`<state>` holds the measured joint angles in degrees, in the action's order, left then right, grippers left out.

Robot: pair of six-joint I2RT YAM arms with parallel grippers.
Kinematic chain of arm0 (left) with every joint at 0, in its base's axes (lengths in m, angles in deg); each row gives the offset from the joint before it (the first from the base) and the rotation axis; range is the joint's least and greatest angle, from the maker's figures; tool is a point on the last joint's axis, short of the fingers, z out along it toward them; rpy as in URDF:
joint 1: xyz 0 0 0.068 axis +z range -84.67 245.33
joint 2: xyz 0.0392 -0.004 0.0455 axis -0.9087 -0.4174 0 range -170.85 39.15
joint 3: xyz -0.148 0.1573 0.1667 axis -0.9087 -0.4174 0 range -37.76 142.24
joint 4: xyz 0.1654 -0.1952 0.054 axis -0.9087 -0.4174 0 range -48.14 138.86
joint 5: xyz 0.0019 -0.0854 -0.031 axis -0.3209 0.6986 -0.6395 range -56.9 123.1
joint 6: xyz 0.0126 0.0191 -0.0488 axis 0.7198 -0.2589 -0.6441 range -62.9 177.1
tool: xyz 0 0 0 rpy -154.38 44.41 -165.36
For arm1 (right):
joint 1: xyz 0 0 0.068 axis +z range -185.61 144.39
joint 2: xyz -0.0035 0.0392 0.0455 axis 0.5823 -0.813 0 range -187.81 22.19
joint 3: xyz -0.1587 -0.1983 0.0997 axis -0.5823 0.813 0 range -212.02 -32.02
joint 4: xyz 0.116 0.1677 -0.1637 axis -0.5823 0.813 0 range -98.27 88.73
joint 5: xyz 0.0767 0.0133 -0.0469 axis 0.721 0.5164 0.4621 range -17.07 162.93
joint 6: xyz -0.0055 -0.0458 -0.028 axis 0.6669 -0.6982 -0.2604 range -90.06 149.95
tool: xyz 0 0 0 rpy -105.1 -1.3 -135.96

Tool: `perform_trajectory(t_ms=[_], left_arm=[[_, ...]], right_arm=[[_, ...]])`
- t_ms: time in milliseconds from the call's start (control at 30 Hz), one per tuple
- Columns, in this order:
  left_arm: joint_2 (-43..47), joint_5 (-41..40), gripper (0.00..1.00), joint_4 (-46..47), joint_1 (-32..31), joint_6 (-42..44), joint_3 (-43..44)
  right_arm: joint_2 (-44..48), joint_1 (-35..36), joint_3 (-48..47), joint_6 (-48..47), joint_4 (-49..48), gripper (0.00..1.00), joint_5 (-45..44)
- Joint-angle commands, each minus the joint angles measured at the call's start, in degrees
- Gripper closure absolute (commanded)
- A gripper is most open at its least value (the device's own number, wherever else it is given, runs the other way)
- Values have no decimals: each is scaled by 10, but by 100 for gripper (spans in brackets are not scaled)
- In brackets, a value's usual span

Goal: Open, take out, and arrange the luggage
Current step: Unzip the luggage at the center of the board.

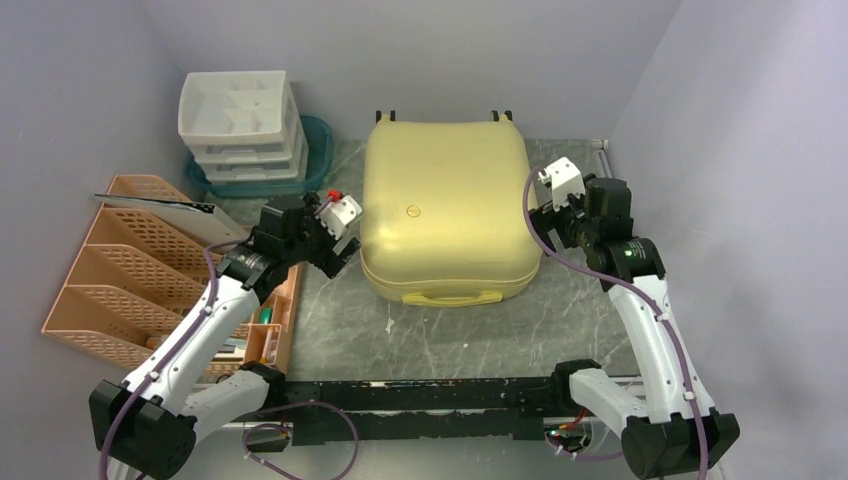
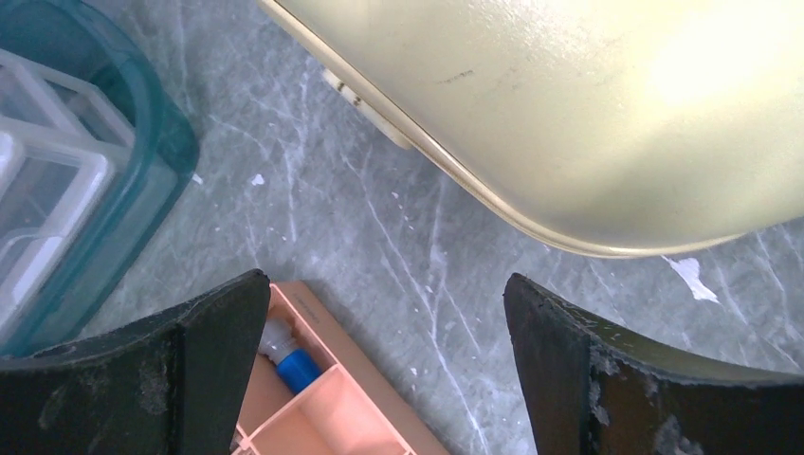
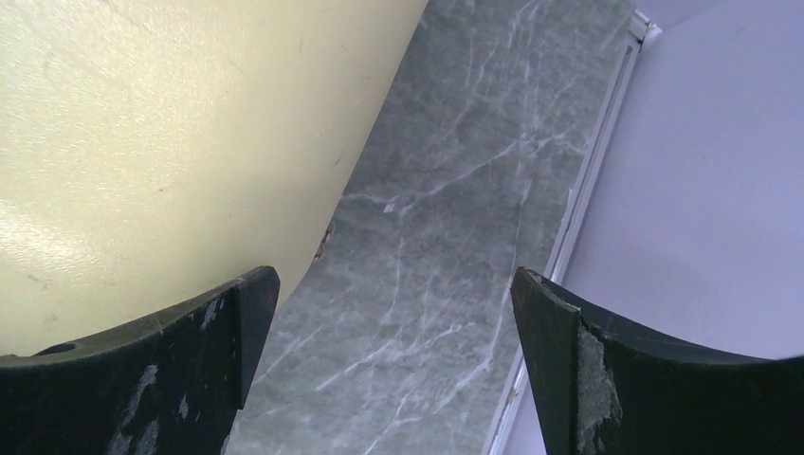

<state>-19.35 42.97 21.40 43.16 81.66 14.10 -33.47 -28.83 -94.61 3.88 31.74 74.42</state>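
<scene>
The luggage, a pale yellow hard-shell suitcase, lies flat and closed in the middle of the grey marbled table, handle toward me and wheels at the back. My left gripper hovers open just off its left side; the left wrist view has the yellow shell at the top right and bare table between the fingers. My right gripper stands open by the suitcase's right side. There the shell fills the left of the right wrist view. Neither gripper holds anything.
A white drawer unit sits in a teal tray at the back left. A peach file rack and a peach compartment box with a blue-capped item stand on the left. Walls close in on both sides; the table's right rail is near.
</scene>
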Motion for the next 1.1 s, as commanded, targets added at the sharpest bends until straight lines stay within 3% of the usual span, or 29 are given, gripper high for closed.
perform_trajectory(t_ms=[0, 233, 433, 567, 767, 833, 933, 1067], left_arm=[[8, -81, 1, 65, -8, -30, -1], [-51, -173, 1, 79, -8, -74, 55], [-74, -126, 1, 54, -8, -68, 94], [-41, -56, 1, 58, -8, -52, 75], [-17, -7, 1, 57, -9, -38, 54], [-25, -14, 1, 55, -9, -42, 56], [-30, -10, 1, 51, -8, -44, 58], [-19, 3, 1, 53, -9, -45, 50]], right_arm=[[-11, -2, 18, 2, -42, 0, -35], [-28, -7, 25, 37, -88, 0, -67], [-5, -61, 96, -78, -86, 0, 82], [5, -168, 136, -188, -58, 1, 228], [-40, -307, 139, -323, 5, 15, 444], [-60, -317, 143, -330, -5, 30, 477], [-74, -318, 164, -355, -27, 40, 517], [-67, -317, 198, -387, -44, 39, 557]])
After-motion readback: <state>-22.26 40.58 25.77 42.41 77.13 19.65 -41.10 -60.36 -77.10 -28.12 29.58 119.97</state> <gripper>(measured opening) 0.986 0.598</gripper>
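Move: The zipper pull sits on the luggage's right side, just beyond its near corner. From the right gripper it is about 16 cm below, 4 cm ahead and 2 cm to the left. The luggage's front handle is some 5 cm back and 21 cm left of this gripper, and the luggage's middle about 14 cm ahead and 20 cm left. From the left gripper the pull lies roughly 41 cm right and 5 cm ahead, the luggage's middle 22 cm right and 14 cm ahead. Sink the right gripper about 12 cm beside the luggage's near right corner towards the zipper pull, swinging out right some 6 cm, then back left by half; turn the wrist about 20 degrees counter-clockwise and narrow the fingers to roughly 60%, still empty. Reach the left gripper about 5 cm forward, ease it half back and raise it 4 cm, fingers wide. ##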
